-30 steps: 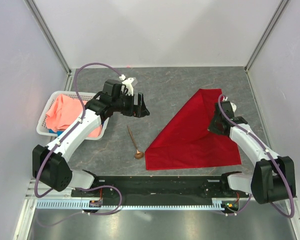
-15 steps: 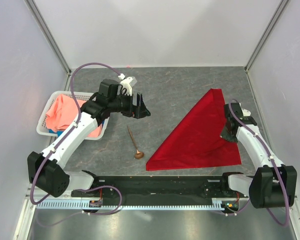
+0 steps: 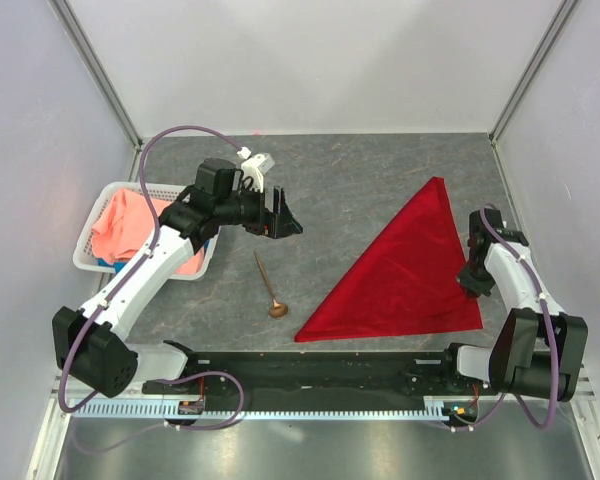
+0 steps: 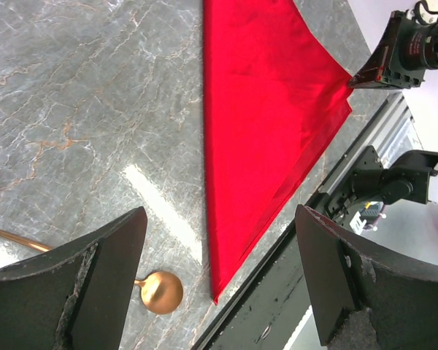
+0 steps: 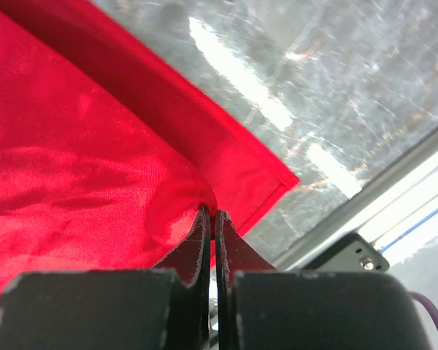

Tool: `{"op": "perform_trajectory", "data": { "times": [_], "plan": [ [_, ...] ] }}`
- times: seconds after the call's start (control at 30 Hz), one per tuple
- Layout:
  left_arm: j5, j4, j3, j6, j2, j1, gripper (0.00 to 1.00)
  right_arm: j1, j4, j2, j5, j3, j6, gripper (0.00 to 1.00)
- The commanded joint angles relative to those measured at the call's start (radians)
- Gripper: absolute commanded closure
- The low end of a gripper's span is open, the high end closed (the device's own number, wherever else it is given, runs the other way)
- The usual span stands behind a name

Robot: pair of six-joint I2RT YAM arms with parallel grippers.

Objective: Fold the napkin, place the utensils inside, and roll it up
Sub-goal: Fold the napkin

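The deep red napkin lies folded into a triangle on the right of the table, its point toward the back. My right gripper is shut on it near the near-right corner; in the right wrist view the cloth puckers into the closed tips of the gripper. The copper spoon lies bare on the table left of the napkin, bowl toward me. Above and behind the spoon my left gripper hangs open and holds nothing. In its own view the napkin shows beyond the left gripper.
A white basket at the left edge holds a salmon-pink cloth with some blue cloth under it. The black base rail runs along the near edge, close to the napkin's lower edge. Grey walls enclose the table.
My right gripper has drawn the napkin's corner right and toward me, spreading the cloth into a flat triangle. The left gripper has barely shifted.
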Motion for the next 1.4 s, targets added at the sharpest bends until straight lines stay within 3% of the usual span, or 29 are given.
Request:
{"op": "perform_trajectory", "data": {
  "times": [0.0,0.6,1.17,1.23,1.3,1.37],
  "plan": [
    [0.041,0.023,0.013,-0.021,-0.014,0.006,0.10,-0.051,-0.064,0.002,0.005,0.032,0.002,1.00],
    [0.087,0.031,0.014,-0.037,-0.022,0.004,0.10,-0.103,-0.164,-0.010,0.080,0.051,0.040,1.00],
    [0.107,0.034,0.013,-0.041,-0.025,0.005,0.10,-0.111,-0.130,0.005,0.089,0.032,0.062,0.99],
    [0.107,0.034,0.011,-0.040,-0.024,0.004,0.10,-0.111,-0.129,-0.003,0.092,0.034,0.063,0.72],
    [0.105,0.034,0.013,-0.041,-0.022,0.004,0.10,-0.110,-0.129,-0.009,0.090,0.032,0.065,0.33],
    [0.105,0.035,0.011,-0.040,-0.021,0.006,0.10,-0.111,-0.126,-0.016,0.083,0.031,0.072,0.22]
  ]
}}
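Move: The right hand, shut on the folded-over corner of the napkin, has the napkin's near-right corner about 5 cm back, 3 cm to its right and some 5 cm below. On the same level, the napkin's far corner lies roughly 37 cm ahead and 1 cm left, its near-left tip about 39 cm left and 7 cm back. From the idle left hand the near-right corner is some 42 cm right, 14 cm back and 23 cm below. The right hand, still pinching the flap's corner, draws it back about 4 cm and some 2 cm to the right, almost level, towards the napkin's near-right corner, while the wrist turns about 10 degrees clockwise and the fingertips tip slightly back towards the base. It then holds still there just above the table and, right at the end, spreads its shut fingers to about two thirds open, letting go of the cloth. ##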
